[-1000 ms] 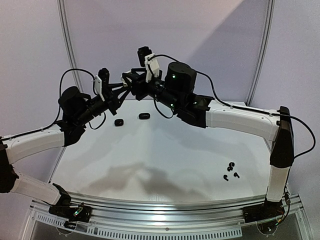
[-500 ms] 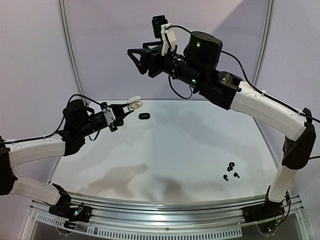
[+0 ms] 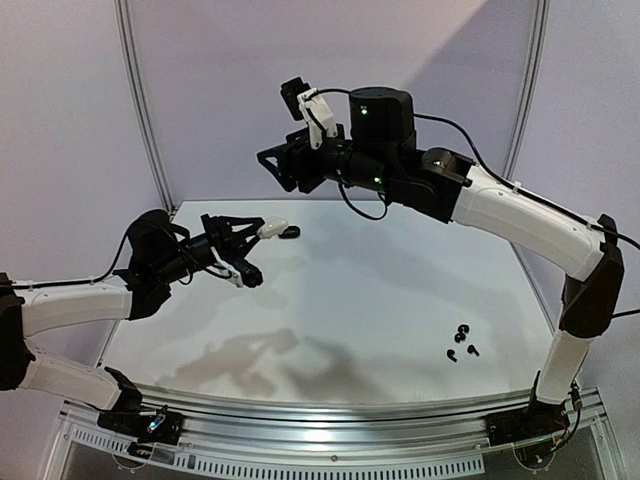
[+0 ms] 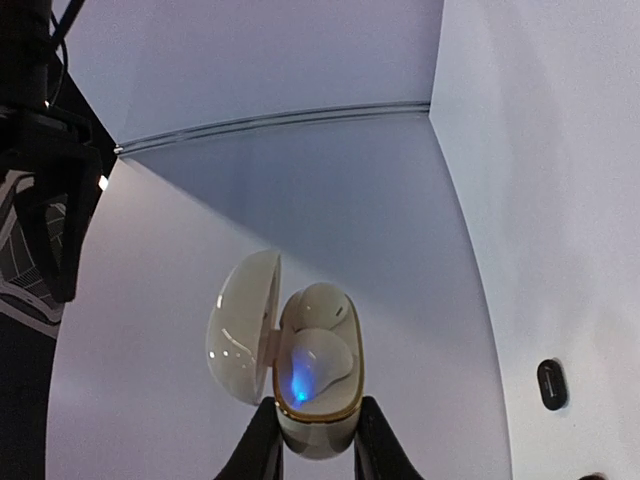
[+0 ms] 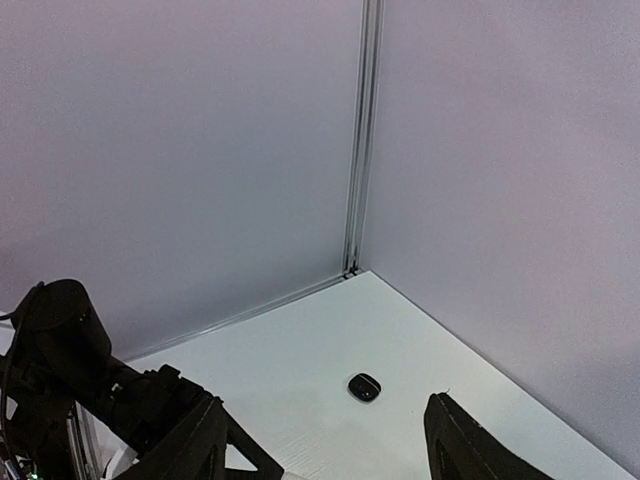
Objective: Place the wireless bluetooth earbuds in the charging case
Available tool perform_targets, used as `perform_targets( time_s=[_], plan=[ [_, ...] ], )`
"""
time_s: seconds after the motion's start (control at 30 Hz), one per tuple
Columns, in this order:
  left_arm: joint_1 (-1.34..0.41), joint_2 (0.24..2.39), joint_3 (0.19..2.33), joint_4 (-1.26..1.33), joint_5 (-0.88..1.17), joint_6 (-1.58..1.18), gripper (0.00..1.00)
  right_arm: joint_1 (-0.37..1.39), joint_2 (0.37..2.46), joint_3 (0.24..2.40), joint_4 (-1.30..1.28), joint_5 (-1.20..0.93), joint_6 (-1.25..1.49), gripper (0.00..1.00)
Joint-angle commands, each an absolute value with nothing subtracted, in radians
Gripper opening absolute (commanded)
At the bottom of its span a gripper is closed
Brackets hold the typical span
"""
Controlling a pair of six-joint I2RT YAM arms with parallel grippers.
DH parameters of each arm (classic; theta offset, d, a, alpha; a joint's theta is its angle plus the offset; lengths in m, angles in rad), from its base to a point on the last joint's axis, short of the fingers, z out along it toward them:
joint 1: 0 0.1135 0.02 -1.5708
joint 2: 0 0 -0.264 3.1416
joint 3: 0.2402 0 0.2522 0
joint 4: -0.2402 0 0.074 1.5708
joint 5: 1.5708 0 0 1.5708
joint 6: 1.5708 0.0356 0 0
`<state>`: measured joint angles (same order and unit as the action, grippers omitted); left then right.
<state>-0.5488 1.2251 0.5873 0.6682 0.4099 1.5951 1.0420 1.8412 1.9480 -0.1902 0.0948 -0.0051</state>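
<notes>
My left gripper (image 4: 318, 440) is shut on the lower end of a white charging case (image 4: 318, 385) with a gold rim. Its lid (image 4: 240, 340) hangs open to the left. Two whitish earbuds (image 4: 320, 360) lie in its wells and a blue light glows inside. From above, the case (image 3: 271, 228) is held over the table's back left. My right gripper (image 3: 272, 162) hangs high above it, open and empty, its fingers (image 5: 200, 440) wide apart. Several black earbuds (image 3: 461, 342) lie at the table's right front.
A small black closed case (image 3: 289, 233) lies on the white table (image 3: 380, 290) just right of the held case, also visible as the black case (image 5: 364, 387) and as the black case (image 4: 551, 384). Grey walls (image 3: 420, 80) stand behind and to the sides.
The right gripper opened wider and is still high above the table. The left gripper dropped lower and turned with the case, whose lid now stands open.
</notes>
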Motion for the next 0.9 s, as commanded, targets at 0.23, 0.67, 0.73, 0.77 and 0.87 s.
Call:
perform_targets(
  time_s=[0.23, 0.67, 0.73, 0.77, 0.87],
  plan=[
    [-0.540, 1.209, 0.574, 0.728, 0.387, 1.744, 0.00, 1.038, 1.876, 1.797, -0.197, 0.123, 0.027, 0.66],
    [-0.508, 1.215, 0.602, 0.727, 0.371, 1.699, 0.00, 1.039, 1.857, 1.702, -0.264, 0.130, 0.070, 0.64],
    [-0.505, 1.215, 0.603, 0.728, 0.373, 1.695, 0.00, 1.039, 1.844, 1.687, -0.278, 0.124, 0.066, 0.64],
    [-0.505, 1.216, 0.602, 0.729, 0.375, 1.694, 0.00, 1.039, 1.841, 1.686, -0.290, 0.124, 0.065, 0.64],
    [-0.505, 1.218, 0.602, 0.738, 0.384, 1.694, 0.00, 1.040, 1.842, 1.688, -0.314, 0.123, 0.067, 0.63]
  ],
)
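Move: The open charging case, both earbuds in it and its lid standing on the upper side, is already in the left fingers, 1 cm ahead and 2 cm right of that hand. From the right hand it is about 16 cm below, 4 cm left and 1 cm ahead. On the table, some 26 cm below the left hand, lie the oval black case, 23 cm straight ahead, and the rounder black case, 18 cm ahead and 13 cm left. Bring the right gripper down about 16 cm, fingers half open, tipping them some 20 degrees downward, so that they pass down beside the raised lid and sweep it over the earbuds. Keep the left grip on the case base, tilting it slightly and letting that hand go about 2 cm left and forward. ##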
